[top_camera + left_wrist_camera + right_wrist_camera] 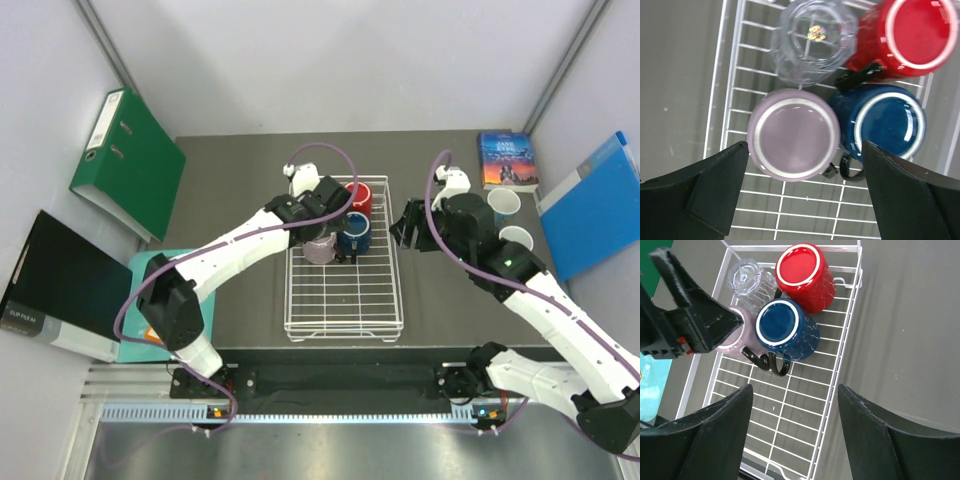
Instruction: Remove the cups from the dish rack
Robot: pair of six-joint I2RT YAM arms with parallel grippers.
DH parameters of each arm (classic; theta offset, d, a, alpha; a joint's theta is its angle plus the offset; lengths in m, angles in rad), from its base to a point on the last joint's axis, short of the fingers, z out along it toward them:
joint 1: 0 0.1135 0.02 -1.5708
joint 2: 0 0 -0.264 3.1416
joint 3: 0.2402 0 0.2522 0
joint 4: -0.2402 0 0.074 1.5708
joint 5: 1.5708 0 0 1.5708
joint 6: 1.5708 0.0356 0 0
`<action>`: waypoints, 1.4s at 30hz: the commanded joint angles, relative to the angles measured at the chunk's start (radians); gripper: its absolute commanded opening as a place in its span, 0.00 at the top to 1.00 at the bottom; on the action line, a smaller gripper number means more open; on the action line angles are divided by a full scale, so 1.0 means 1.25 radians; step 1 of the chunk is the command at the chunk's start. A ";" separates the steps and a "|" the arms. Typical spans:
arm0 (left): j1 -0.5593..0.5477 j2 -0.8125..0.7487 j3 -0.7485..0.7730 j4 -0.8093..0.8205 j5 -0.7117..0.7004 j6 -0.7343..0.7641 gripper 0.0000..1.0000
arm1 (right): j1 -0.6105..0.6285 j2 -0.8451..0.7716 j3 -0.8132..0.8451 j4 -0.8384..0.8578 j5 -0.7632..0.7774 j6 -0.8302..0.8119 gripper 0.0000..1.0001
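Observation:
The white wire dish rack (345,300) lies mid-table. At its far end stand a red mug (361,197), a dark blue mug (354,236) and a mauve-pink mug (321,250). The clear glass tumbler (812,42) is beside them, hidden under my left arm in the top view. My left gripper (802,165) is open just above the mauve-pink mug (792,132), a finger on each side, not touching. My right gripper (795,400) is open and empty over the rack's right side (805,415), near the dark blue mug (782,325). Two pale cups (503,205) (516,238) stand on the table right of the rack.
A green binder (130,160) and a black folder (60,285) lean at the left, with a teal object (150,320) below them. A book (507,160) and a blue folder (600,205) lie at the back right. White walls enclose the table.

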 commanded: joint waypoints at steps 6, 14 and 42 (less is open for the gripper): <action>0.003 0.016 -0.005 -0.031 -0.057 -0.154 0.01 | 0.016 -0.024 -0.011 0.022 0.004 -0.023 0.31; 0.003 0.072 0.011 -0.028 -0.028 -0.152 0.01 | 0.016 -0.019 -0.013 0.022 0.001 -0.030 0.31; 0.009 0.182 0.027 -0.067 0.014 -0.103 0.03 | 0.016 -0.009 -0.053 0.026 -0.003 -0.025 0.29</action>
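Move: The lilac cup, upside down in the rack, has its middle about 9 cm below the open left fingers, 2 cm ahead and 1 cm to their right. The blue mug sits roughly 9 cm to the right of the lilac cup and 1 cm farther out; the clear glass is about 9 cm beyond it, and the red mug 10 cm beyond and 10 cm to its right. From the right hand, the lilac cup lies some 7 cm ahead, 16 cm left and 17 cm down. The left hand sinks about 5 cm onto the lilac cup with its fingers wide open, turning roughly 10 degrees counter-clockwise early on, then eases a centimetre or so forward, so that the fingers end astride the cup's upturned base, the right one wedged down between the lilac cup and the blue mug. The fingers don't close yet, while the empty right hand, part open beside the rack, settles about 2.5 cm lower. ##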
